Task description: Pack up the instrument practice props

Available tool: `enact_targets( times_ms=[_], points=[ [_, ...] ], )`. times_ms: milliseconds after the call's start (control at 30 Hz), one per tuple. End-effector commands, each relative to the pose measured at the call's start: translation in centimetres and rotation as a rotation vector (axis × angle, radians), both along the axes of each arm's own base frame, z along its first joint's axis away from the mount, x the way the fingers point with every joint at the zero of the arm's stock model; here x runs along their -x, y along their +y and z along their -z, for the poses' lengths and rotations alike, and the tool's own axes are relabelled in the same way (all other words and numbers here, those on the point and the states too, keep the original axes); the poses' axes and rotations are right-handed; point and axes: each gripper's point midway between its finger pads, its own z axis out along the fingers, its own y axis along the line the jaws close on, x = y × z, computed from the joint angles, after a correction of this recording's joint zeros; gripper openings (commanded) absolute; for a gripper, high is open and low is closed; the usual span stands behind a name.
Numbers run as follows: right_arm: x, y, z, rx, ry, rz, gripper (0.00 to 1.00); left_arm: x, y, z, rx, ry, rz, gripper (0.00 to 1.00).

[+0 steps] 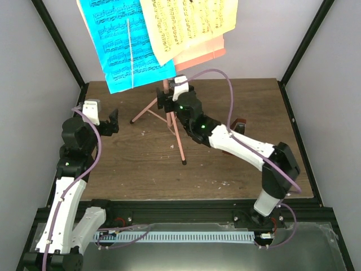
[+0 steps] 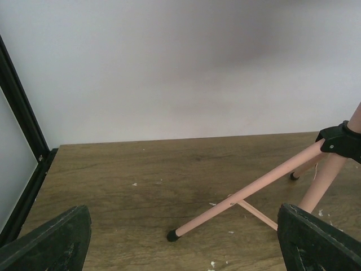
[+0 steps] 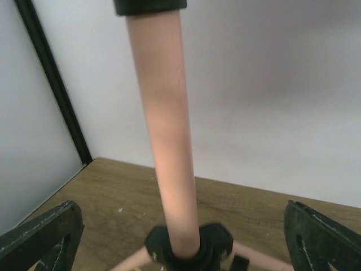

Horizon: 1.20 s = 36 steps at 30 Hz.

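The pink tripod music stand [image 1: 178,138] stands at the back middle of the table. On its desk [image 1: 200,53] rest a blue sheet-music page [image 1: 121,39] and a yellow one [image 1: 192,25]. My right gripper [image 1: 169,100] is open in front of the stand's pole [image 3: 166,130]. Its fingers [image 3: 45,237] sit wide on either side without touching the pole, just above the black leg collar [image 3: 189,248]. My left gripper [image 1: 103,118] hangs open and empty to the left, facing the stand's left leg [image 2: 248,192]. A small reddish-brown object [image 1: 241,125], likely the metronome, peeks out behind my right arm.
Black frame posts [image 1: 59,48] and white walls close in the table on three sides. The stand's three legs spread over the wooden table [image 1: 130,164], one foot [image 2: 172,235] lying ahead of my left gripper [image 2: 183,248]. Small white crumbs dot the wood.
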Motion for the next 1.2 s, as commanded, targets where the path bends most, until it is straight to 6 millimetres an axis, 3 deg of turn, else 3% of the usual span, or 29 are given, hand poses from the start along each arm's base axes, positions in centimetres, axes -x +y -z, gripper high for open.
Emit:
enact_targets(
  times_ms=[0,100,233,433,567,700,900,1167],
  points=[
    [2.6,-0.6,0.2,-0.015,0.002,-0.126,0.99,0.0,0.0,0.0,-0.011,-0.009,0.0,0.91],
    [4.2,-1.6,1.6,-0.035,0.007,-0.206,1.0,0.1,-0.1,0.0,-0.01,-0.008,0.0,0.91],
    [4.7,-4.5,3.4,-0.126,0.048,-0.283,0.99,0.1,-0.1,0.1,-0.01,-0.007,0.0,0.91],
    [6.6,-6.6,1.5,-0.262,-0.066,-0.561,0.95,0.1,-0.2,0.2,-0.009,-0.006,0.003,0.91],
    [6.9,-6.3,-0.3,-0.268,-0.157,-0.71,0.91,0.1,-0.2,0.2,-0.01,-0.004,0.005,0.91],
    [6.4,-4.8,-1.2,-0.224,-0.224,-0.802,0.86,0.1,-0.2,0.2,-0.009,-0.006,0.005,0.91],
    [3.6,-2.8,-1.4,-0.232,-0.237,-0.861,0.8,0.1,-0.4,0.2,-0.009,-0.006,0.01,0.91],
    [-0.4,-1.0,-0.2,-0.233,-0.223,-0.835,0.74,0.2,-0.8,0.2,-0.009,-0.007,0.024,0.91]
  ],
)
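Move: The music stand's pole, let go just before, stands about 4 cm ahead of the right hand and 1 cm to its left, the last-held stretch 3 cm lower. The black tripod hub sits about 8 cm ahead, 3 cm left and 10 cm below; the nearest tripod foot is roughly 18 cm back, 4 cm right, 34 cm down. From the left hand, that stretch of pole is some 14 cm ahead, 22 cm right, about level. The music stand's pole is left clear as the open right hand backs about 4 cm, then dips and swings roughly 8 cm right; it then loops up, left and forward to near its starting place, turning some 45 degrees counter-clockwise so the fingers face mostly left, towards the pole from its right side. The fingers narrow slightly, still wide apart. ##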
